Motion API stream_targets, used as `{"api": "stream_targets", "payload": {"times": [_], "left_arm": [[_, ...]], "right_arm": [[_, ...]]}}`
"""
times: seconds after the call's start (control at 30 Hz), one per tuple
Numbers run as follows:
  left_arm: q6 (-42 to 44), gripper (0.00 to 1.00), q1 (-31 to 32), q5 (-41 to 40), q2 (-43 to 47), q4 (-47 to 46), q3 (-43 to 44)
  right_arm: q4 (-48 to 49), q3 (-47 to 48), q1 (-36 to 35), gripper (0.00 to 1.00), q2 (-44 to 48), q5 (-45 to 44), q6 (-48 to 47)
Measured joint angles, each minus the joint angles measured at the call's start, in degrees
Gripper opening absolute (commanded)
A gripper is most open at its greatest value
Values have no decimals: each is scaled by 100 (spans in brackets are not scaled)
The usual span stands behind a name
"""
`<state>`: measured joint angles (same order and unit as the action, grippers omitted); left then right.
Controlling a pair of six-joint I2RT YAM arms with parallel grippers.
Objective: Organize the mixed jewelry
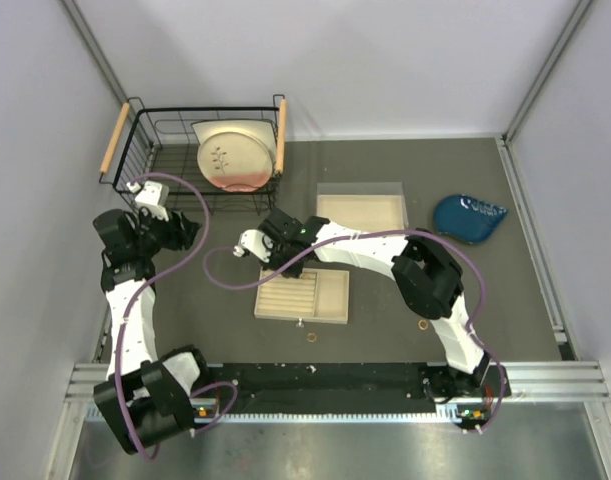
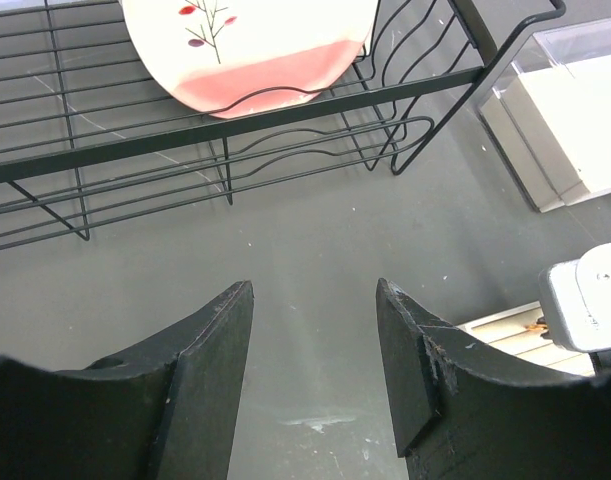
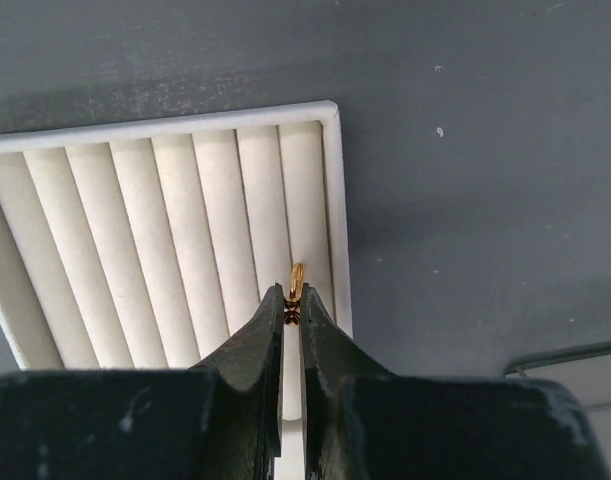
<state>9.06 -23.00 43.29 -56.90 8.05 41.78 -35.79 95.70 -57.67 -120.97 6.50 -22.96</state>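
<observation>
My right gripper is shut on a tiny gold ring, held on edge over the outermost groove of the beige ridged tray, close to its corner. From above, that gripper hangs over the tray's far left corner. Two more gold rings lie on the table near the tray's front edge and to its right. My left gripper is open and holds nothing, over bare table left of the tray. In the top view the left gripper sits just in front of the wire rack.
A black wire rack with a pink-and-cream plate stands at the back left, right ahead of my left gripper. A clear-sided beige box sits behind the tray. At the back right lies a blue object.
</observation>
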Motion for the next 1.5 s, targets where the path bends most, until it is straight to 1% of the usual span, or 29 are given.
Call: {"api": "stream_targets", "payload": {"times": [0.87,0.97,1.07,1.1,1.23,1.3,1.5], "left_arm": [[17,57,-66,188,0,-28,-24],[50,57,-68,201,0,-26,-28],[72,57,-70,227,0,-24,-37],[79,57,-70,236,0,-24,-42],[118,57,-70,240,13,9,-44],[131,57,-72,260,24,15,-44],[138,57,-81,345,101,17,-44]], "right_arm": [[153,-4,-72,0,-184,-94,-149],[155,-4,-74,4,-186,-111,-149],[157,-4,-81,12,-186,-133,-151],[160,-4,-85,16,-186,-149,-151],[173,-4,-111,26,-190,-258,-151],[186,-4,-111,29,-190,-317,-153],[201,-4,-118,31,-186,-404,-149]]}}
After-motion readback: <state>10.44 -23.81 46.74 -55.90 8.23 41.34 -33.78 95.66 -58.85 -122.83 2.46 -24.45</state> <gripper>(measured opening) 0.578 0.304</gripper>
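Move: Just below the right hand, which already holds a gold earring in shut fingertips, some 2 cm down, is the farthest groove of the padded ring tray, between its last two rolls. The tray's far wall runs about 2 cm ahead of the hand; its open compartment is roughly 10 cm right and 5 cm back. A loose ring lies about 15 cm back and 5 cm right. From the left hand, the groove is some 19 cm right, 7 cm back and 17 cm lower. Sinking a little over 1 cm with a slight drift to its left, the right hand lowers the held earring into the farthest groove, then pauses at that depth. There its fingers part to roughly a third open and let go of the earring, while the tips edge about half a centimetre forward towards the far wall and the wrist tilts barely 5 degrees. ##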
